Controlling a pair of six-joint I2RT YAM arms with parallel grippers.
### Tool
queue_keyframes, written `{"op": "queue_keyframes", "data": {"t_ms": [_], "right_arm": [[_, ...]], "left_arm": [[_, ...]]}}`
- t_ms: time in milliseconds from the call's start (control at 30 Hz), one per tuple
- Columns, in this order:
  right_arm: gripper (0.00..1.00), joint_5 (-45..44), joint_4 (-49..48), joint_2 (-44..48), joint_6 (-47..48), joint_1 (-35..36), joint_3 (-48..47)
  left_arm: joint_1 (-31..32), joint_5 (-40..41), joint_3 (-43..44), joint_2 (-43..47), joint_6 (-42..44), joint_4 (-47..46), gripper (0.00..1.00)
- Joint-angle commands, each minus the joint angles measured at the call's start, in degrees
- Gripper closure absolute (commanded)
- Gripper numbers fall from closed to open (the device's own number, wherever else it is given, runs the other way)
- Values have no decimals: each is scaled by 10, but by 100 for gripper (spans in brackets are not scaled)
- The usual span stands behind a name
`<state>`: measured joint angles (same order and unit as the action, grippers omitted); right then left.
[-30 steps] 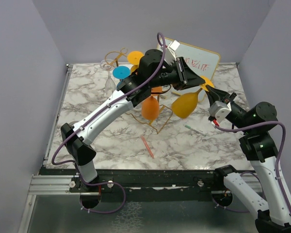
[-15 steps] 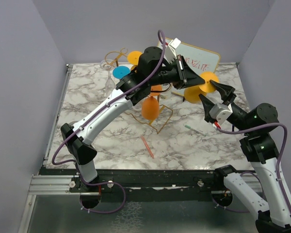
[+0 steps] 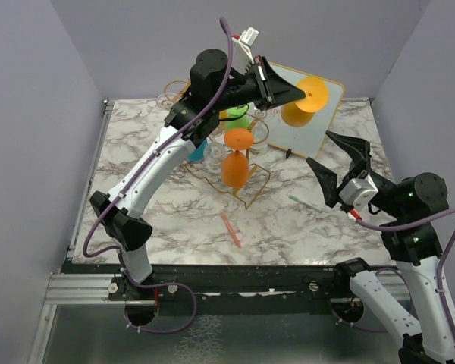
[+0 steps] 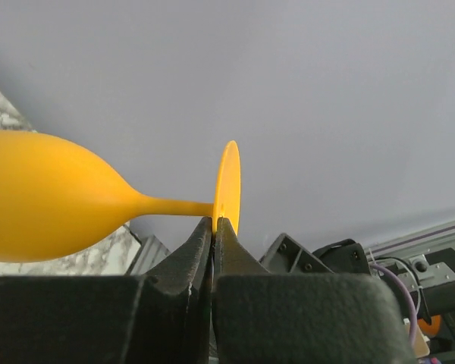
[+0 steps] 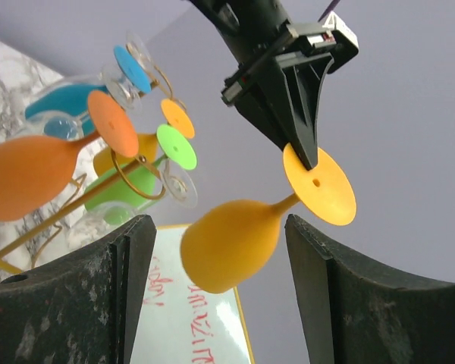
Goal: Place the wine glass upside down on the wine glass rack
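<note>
A yellow-orange wine glass (image 3: 297, 114) hangs in the air in front of the whiteboard, tilted with its bowl lower than its foot. My left gripper (image 3: 299, 92) is shut on the rim of its foot disc (image 4: 227, 184), the bowl (image 4: 45, 205) pointing left. My right gripper (image 3: 318, 147) stands open below and to the right, apart from the glass; the glass (image 5: 231, 243) shows beyond the gap between its fingers (image 5: 133, 288). The gold wine glass rack (image 3: 246, 186) stands at mid-table with orange (image 3: 236, 168), green (image 3: 239, 117), blue and clear glasses hanging on it.
A framed whiteboard (image 3: 322, 129) with red writing leans at the back right, just behind the held glass. A red stick (image 3: 230, 229) and a pale green stick (image 3: 303, 201) lie on the marble table in front of the rack. Grey walls close in three sides.
My left gripper shut on the glass's foot and lifted the glass up and back toward the whiteboard. My right gripper let go, opened wide and drew back toward the near right.
</note>
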<state>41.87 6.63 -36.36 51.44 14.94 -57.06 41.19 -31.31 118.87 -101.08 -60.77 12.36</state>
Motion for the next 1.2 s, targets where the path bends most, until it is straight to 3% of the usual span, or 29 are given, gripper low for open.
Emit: {"op": "queue_keyframes", "data": {"t_ms": [0,133,400,767,1167], "right_arm": [[25,77,-76,14,-57,1,13],[25,90,-125,26,-91,1,34],[25,88,-170,26,-134,1,48],[24,103,-177,19,-149,1,58],[24,103,-163,21,-151,1,56]], "left_arm": [[-32,-65,51,-28,4,-65,100],[-64,-90,93,-53,-14,-83,100],[-150,-109,94,-74,-53,-136,100],[-270,-93,2,-44,-72,-170,100],[-340,-63,-96,-32,-126,-205,100]]}}
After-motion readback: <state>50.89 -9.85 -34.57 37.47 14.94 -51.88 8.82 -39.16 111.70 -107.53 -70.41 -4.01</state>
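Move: The left gripper holds the yellow wine glass upside down by its base; the empty back-left hook of the rack lies about 17 cm ahead, 25 cm to its left and 9 cm lower. Next to that hook hangs the racked yellow glass, roughly 13 cm ahead and 20 cm left of the gripper, and the green glass, some 8 cm ahead and 13 cm left, both bowls well below. From the right hand the empty hook is about 27 cm ahead, 28 cm left and 6 cm lower. Bring the left gripper forward and left on a diagonal, about 20 cm each way, carrying the upside-down yellow glass towards the rack's empty back-left end. Rise some 3 cm first, then sink about 8 cm while turning the hand some 25 degrees counter-clockwise, fingers kept shut on the base. Ease the open right gripper back about 3 cm. ##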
